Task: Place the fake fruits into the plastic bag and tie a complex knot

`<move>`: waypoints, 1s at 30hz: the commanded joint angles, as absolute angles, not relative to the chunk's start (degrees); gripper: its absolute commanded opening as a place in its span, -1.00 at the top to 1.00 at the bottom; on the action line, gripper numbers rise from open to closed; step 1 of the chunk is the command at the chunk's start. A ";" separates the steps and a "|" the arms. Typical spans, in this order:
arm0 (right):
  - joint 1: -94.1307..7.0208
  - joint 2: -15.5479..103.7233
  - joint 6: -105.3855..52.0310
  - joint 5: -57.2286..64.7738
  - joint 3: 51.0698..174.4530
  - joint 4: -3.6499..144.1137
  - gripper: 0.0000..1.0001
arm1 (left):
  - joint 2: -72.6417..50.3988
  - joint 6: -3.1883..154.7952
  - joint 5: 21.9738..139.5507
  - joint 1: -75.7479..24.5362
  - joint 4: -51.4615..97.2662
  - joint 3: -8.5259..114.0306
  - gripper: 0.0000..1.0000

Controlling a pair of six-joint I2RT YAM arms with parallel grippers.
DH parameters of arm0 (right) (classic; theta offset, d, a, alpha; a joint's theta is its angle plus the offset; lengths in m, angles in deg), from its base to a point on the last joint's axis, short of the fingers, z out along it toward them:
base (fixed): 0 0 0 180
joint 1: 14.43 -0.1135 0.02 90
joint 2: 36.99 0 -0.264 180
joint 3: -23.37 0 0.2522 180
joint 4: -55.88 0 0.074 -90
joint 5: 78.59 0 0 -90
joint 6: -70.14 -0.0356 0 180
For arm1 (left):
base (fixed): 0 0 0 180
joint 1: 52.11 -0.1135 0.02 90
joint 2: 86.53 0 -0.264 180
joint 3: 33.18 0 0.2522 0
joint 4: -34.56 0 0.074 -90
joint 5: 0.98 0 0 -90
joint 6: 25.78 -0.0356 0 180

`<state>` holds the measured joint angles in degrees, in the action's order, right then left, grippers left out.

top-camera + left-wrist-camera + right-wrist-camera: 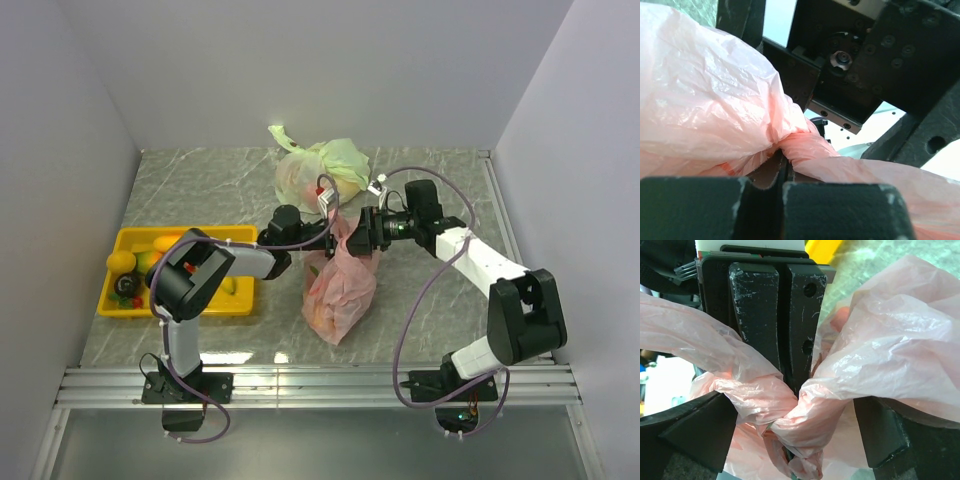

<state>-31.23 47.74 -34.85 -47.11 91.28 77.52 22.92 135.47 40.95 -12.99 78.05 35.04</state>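
Observation:
The pink plastic bag stands mid-table, bulging, its top gathered and lifted between both grippers. My left gripper is shut on a twisted strand of the bag; its fingers show pressed together in the right wrist view. My right gripper faces it, jaws wide apart, with the twisted pink handles running between and draped over its fingers. Several fake fruits lie in the yellow tray. What is inside the bag is hidden.
The yellow tray sits at the left, beside the left arm. A pale green-and-white knotted bag lies at the back centre, just behind the grippers. Grey walls close in the table on three sides.

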 commanded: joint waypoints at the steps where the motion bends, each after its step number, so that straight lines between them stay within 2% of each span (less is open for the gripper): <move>1: -33.51 44.84 -27.09 -46.59 94.77 87.19 -0.93 | 20.61 136.82 46.05 -12.03 84.34 37.98 0.99; 6: -30.69 44.22 -12.95 -45.72 103.47 107.73 -0.93 | 19.47 136.03 44.99 -11.94 85.48 37.01 0.99; 15: -22.00 43.16 -5.37 -50.55 106.21 119.99 -0.94 | 19.56 135.94 44.46 -11.85 86.28 37.18 0.99; 17: -21.03 43.16 -4.05 -50.55 105.86 120.44 -0.85 | 19.82 136.03 44.29 -11.85 86.37 37.27 0.99; 20: -20.49 43.43 -4.39 -51.69 104.63 119.74 -0.46 | 20.08 136.03 44.20 -11.68 86.63 37.71 0.99; 21: -20.49 43.51 -5.26 -52.39 103.50 117.65 -0.26 | 20.26 136.12 44.03 -11.76 86.72 37.97 0.99; 23: -21.02 44.13 -9.29 -52.75 102.26 114.39 -0.10 | 20.96 136.47 43.85 -11.68 87.15 38.33 0.99; 26: -23.03 44.83 -13.69 -52.66 100.50 108.94 -0.02 | 21.49 136.47 43.50 -11.41 87.60 39.29 0.99; 30: -26.90 45.27 -19.32 -51.26 97.95 101.74 -0.10 | 22.19 136.29 43.32 -10.80 87.95 39.91 0.99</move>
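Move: The bag's twisted neck is in my left pinch, about 2 cm to the right of that hand point and level with it. From my wide-open right hand, straddling the neck, the twist is about 2 cm to the left and 1 cm lower. The fruit-filled bag body hangs some 9 cm back and 2 cm left of my right hand; the green bag lies about 19 cm ahead and 7 cm left. Both are roughly 10 cm lower. I draw my right hand away from my left fingertips, about 7 cm to the right while rising a couple of centimetres and easing back, with its fingers spread around the twist. Then I close it to about half and ease 2 cm left again, slightly down. My left hand keeps the neck pinched and lifts it about 3 cm. ##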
